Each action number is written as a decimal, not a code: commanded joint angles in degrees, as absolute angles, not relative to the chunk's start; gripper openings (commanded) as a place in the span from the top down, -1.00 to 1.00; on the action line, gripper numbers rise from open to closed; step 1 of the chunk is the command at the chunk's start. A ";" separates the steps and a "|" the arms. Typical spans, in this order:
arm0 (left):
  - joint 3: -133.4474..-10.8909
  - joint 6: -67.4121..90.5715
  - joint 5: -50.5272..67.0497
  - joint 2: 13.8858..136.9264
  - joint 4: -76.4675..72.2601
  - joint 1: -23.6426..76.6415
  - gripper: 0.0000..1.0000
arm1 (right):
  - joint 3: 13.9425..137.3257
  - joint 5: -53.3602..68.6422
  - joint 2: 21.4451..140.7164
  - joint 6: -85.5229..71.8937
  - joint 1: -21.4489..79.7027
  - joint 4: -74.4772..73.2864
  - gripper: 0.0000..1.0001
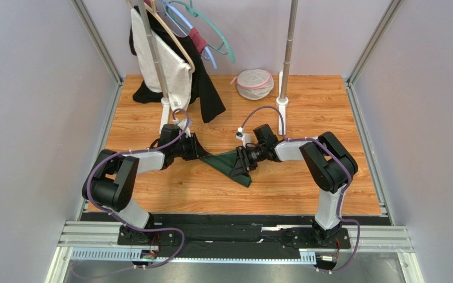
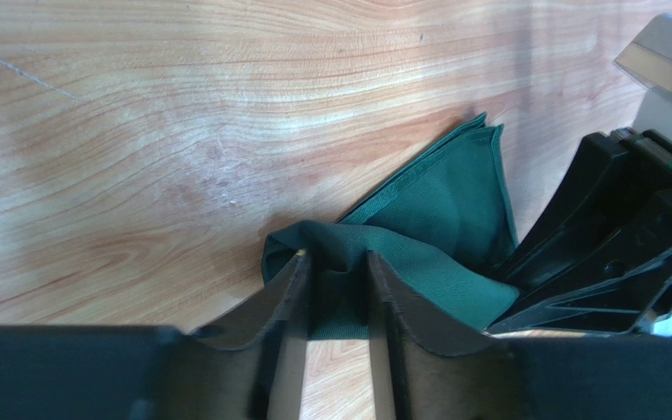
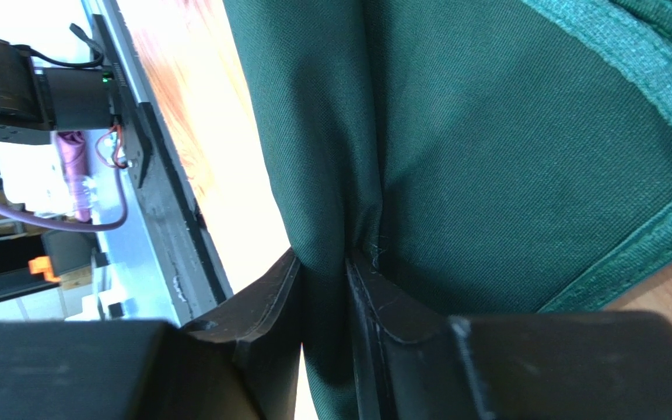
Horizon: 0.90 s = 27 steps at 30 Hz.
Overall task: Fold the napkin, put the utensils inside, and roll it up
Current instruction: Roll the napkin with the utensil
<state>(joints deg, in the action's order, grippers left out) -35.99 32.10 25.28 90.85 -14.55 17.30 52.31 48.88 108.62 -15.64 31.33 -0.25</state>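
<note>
The dark green napkin (image 1: 233, 165) lies bunched on the wooden table (image 1: 305, 188) between my two grippers, one pointed corner toward the near edge. My left gripper (image 1: 204, 155) is shut on the napkin's left fold; in the left wrist view the cloth (image 2: 453, 210) bunches between its tips (image 2: 337, 262). My right gripper (image 1: 242, 160) is shut on the napkin's right side; in the right wrist view (image 3: 324, 262) a fold of cloth (image 3: 506, 131) hangs pinched between the jaws, lifted off the table. The right gripper's black body shows in the left wrist view (image 2: 602, 254). The fork is out of view.
A clothes rack (image 1: 162, 88) with hangers and dark and white garments stands at the back left. A second upright pole (image 1: 286, 53) and a white and pink mesh bag (image 1: 254, 84) are at the back centre. Metal frame rails border the table.
</note>
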 commanded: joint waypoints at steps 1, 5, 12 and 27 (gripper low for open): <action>-37.79 31.91 27.07 91.84 -16.97 17.14 0.53 | 52.47 44.12 111.54 -14.06 31.29 -5.35 0.19; -40.86 30.42 27.42 94.65 -12.31 17.14 1.00 | 54.22 40.88 108.55 -12.22 31.29 -9.92 -0.09; -46.66 27.95 28.30 98.43 -3.00 17.14 1.00 | 57.92 29.46 98.98 -8.44 31.64 -19.24 -0.18; -51.42 27.33 27.77 101.25 4.22 17.14 1.00 | 57.74 -5.26 91.31 -0.18 51.76 -14.76 -0.20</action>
<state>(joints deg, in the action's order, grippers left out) -50.19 29.12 28.49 100.05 0.95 17.26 56.31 6.07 90.74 -4.51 48.75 -16.78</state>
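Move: The left end of the rolled napkin sits between the left gripper's open fingers, about 1 cm ahead, 1 cm to the right and 1 cm below. The napkin's flat tail spreads some 9 cm to that hand's right, level with it, and the black garment's tip is about 12 cm ahead and 1 cm right. The right gripper still holds the roll, whose middle is some 3 cm left, 1 cm ahead and 1 cm below. Shut the left fingers on the roll's left end, easing about 2 cm forward and right and a little down, then keep that pinch. Meanwhile open the right fingers to let go of the roll and lift them about 5 cm clear, swinging out to the right and forward and back left again, while the wrist turns some 40 degrees so the fingers point more steeply down. ##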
